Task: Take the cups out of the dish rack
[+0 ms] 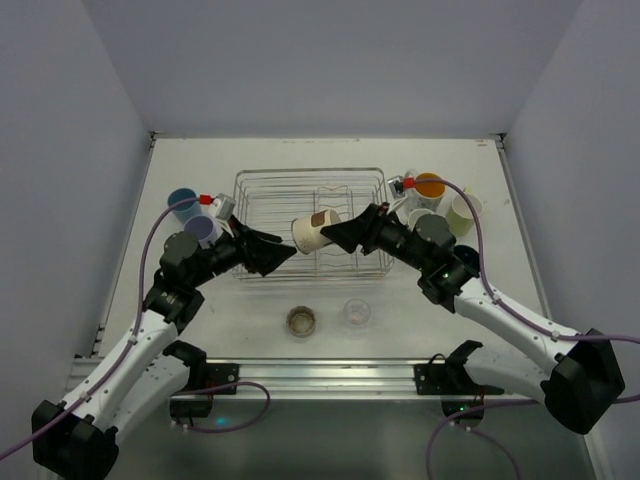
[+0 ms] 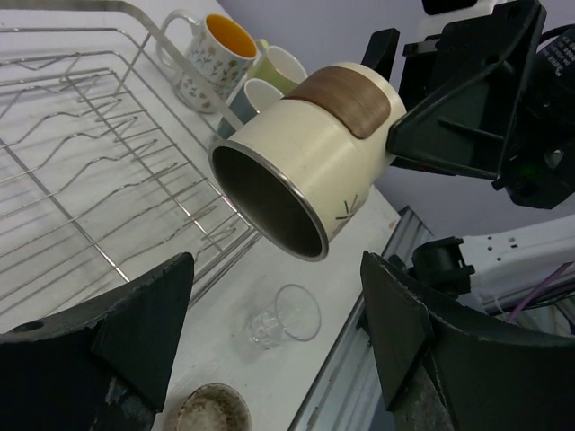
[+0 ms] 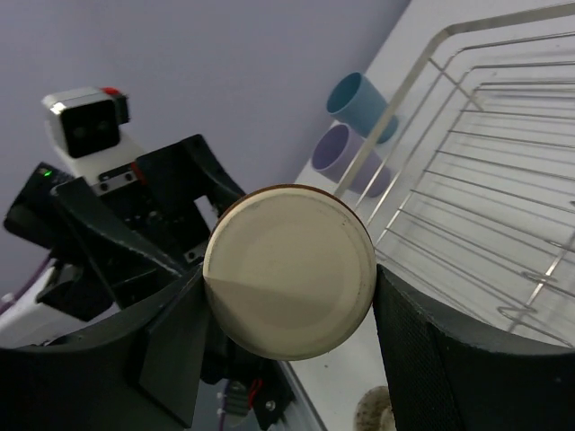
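A cream cup (image 1: 315, 231) with a brown band hangs on its side over the front of the dish rack (image 1: 262, 190). My right gripper (image 1: 342, 232) is shut on its base end, and the fingers press both sides of the round bottom (image 3: 289, 269). The cup's open metal mouth (image 2: 269, 202) faces my left gripper (image 1: 275, 250). That gripper is open just short of the rim, its fingers (image 2: 144, 314) standing apart with nothing between them.
A clear glass cup (image 1: 357, 313) and a metallic cup (image 1: 302, 321) stand on the table in front of the rack. Teal (image 1: 182, 202) and lavender (image 1: 204, 228) cups stand left of it. An orange-lined white mug (image 1: 428, 187) and a yellow-green cup (image 1: 462, 210) stand to its right.
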You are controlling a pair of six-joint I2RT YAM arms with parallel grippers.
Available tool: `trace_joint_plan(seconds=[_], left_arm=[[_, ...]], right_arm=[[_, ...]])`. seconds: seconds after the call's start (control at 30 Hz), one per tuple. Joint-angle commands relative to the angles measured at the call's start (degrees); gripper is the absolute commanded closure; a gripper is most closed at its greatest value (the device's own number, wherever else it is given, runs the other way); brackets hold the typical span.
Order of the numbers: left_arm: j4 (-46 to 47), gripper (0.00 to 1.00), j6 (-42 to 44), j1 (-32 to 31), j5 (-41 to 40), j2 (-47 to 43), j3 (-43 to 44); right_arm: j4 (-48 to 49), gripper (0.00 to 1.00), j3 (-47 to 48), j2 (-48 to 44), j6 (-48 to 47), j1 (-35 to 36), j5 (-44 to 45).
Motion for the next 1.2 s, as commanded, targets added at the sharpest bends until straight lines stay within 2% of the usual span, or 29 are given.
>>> trace_joint_plan(seconds=[0.0, 0.2, 0.37, 0.4, 0.43, 0.47, 0.5, 0.53, 0.57, 0.63, 0.67, 0.7, 0.77, 0.8, 0.87, 0.9, 0.93, 1.0, 1.1, 1.17], left_arm=[[11.60, 0.22, -8.30, -0.35, 3.81, 1.64, -1.21], [18.56, 0.27, -13.06, -1.14, 6.18, 3.92, -2.62], [21.82, 0.42, -13.94, -1.84, 4.96, 3.14, -3.06], [21.90, 0.46, -13.86, -1.84, 4.60, 2.96, -3.06], [21.91, 0.58, -13.77, -1.93, 4.17, 2.87, -3.15], [21.73, 0.64, -13.59, -1.93, 3.20, 2.43, -3.15], [20.25, 0.70, -12.90, -1.93, 2.41, 2.26, -3.06], [18.67, 0.84, -12.28, -1.93, 1.62, 1.99, -2.45], [16.83, 0.89, -11.23, -1.93, -0.30, 1.29, -1.92], [7.18, 0.97, -6.58, -1.85, -3.12, 0.59, 1.22], [3.05, 0.99, -4.73, -1.84, -7.57, -0.11, 2.81], [-6.56, 1.00, -0.71, -1.84, -10.40, -0.38, 4.57], [-16.98, 1.00, 2.74, -1.84, -17.76, -0.82, 10.45], [-26.34, 1.00, 5.71, -1.84, -20.60, -0.73, 12.48], [-35.36, 1.00, 9.50, -1.84, -28.83, 0.05, 18.80], [-43.93, 1.00, 10.22, -1.84, -31.93, 0.49, 20.65], [-47.93, 1.00, 10.83, -1.84, -35.09, 1.02, 23.98], [-56.61, 1.00, 11.37, -1.84, -42.75, 2.08, 26.20], [-63.76, 1.00, 9.44, -1.84, -52.07, 2.87, 27.44], [-65.10, 1.00, 7.77, -1.84, -55.50, 3.04, 26.91]], right_arm=[[11.86, 0.66, -0.53, 0.37, 4.98, 1.19, -6.29], [17.04, 0.66, -0.44, 5.64, 7.62, 3.40, -7.34], [24.69, 0.66, -1.05, 9.78, 12.09, 4.45, -10.33], [25.65, 0.66, -1.23, 10.91, 12.71, 4.54, -10.77], [27.40, 0.66, -1.49, 11.45, 13.24, 4.54, -11.21], [28.12, 0.65, -1.49, 11.97, 14.38, 4.63, -12.17], [28.73, 0.63, -1.58, 12.50, 14.74, 4.72, -12.44], [29.61, 0.57, -1.84, 12.77, 15.09, 4.54, -12.71], [29.53, 0.36, -2.11, 12.68, 15.27, 4.63, -12.62], [28.40, 0.13, -3.24, 11.20, 14.66, 4.45, -11.40], [27.60, 0.04, -3.69, 10.32, 13.96, 4.19, -11.13], [26.64, 0.01, -4.04, 9.61, 13.43, 3.75, -10.69], [23.21, 0.01, -5.09, 6.72, 11.76, 3.14, -10.69], [21.72, 0.01, -5.53, 5.66, 10.97, 2.61, -10.78], [15.67, 0.01, -6.41, 1.81, 7.37, 2.34, -9.55], [12.34, 0.01, -6.33, 0.39, 5.88, 2.43, -8.59], [5.25, 0.01, -5.46, -0.84, 4.30, 2.34, -6.58], [-1.46, 0.01, -4.49, -4.36, -0.45, 2.43, -4.37], [-14.28, 0.01, -2.47, -8.83, -5.20, 2.34, 0.11], [-17.48, 0.01, -2.29, -11.30, -8.19, 2.43, 3.00]])
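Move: The cream cup, still in the right fingers by its base end, has its middle about 5 cm ahead of the left hand, 7 cm to its right and 2 above. About 23 cm below that hand, the woven bowl is some 6 back and 3 right, the small glass 4 back and 17 right, the purple cup 15 ahead and 22 left. From the right hand the cup's middle is about 3 ahead, 4 left; the waiting left fingers are 11 left, 2 back, 2 below. The left fingers close on the cream cup's rim, one finger inside the mouth, after rising about 3 cm as the right hand brings the cup some 5 cm left; the right then opens, lets go and backs off rightward. The left carries the cup roughly 13 cm left and a little forward, sinking, its fingers swinging counter-clockwise from rightward to forward and tipping down. ##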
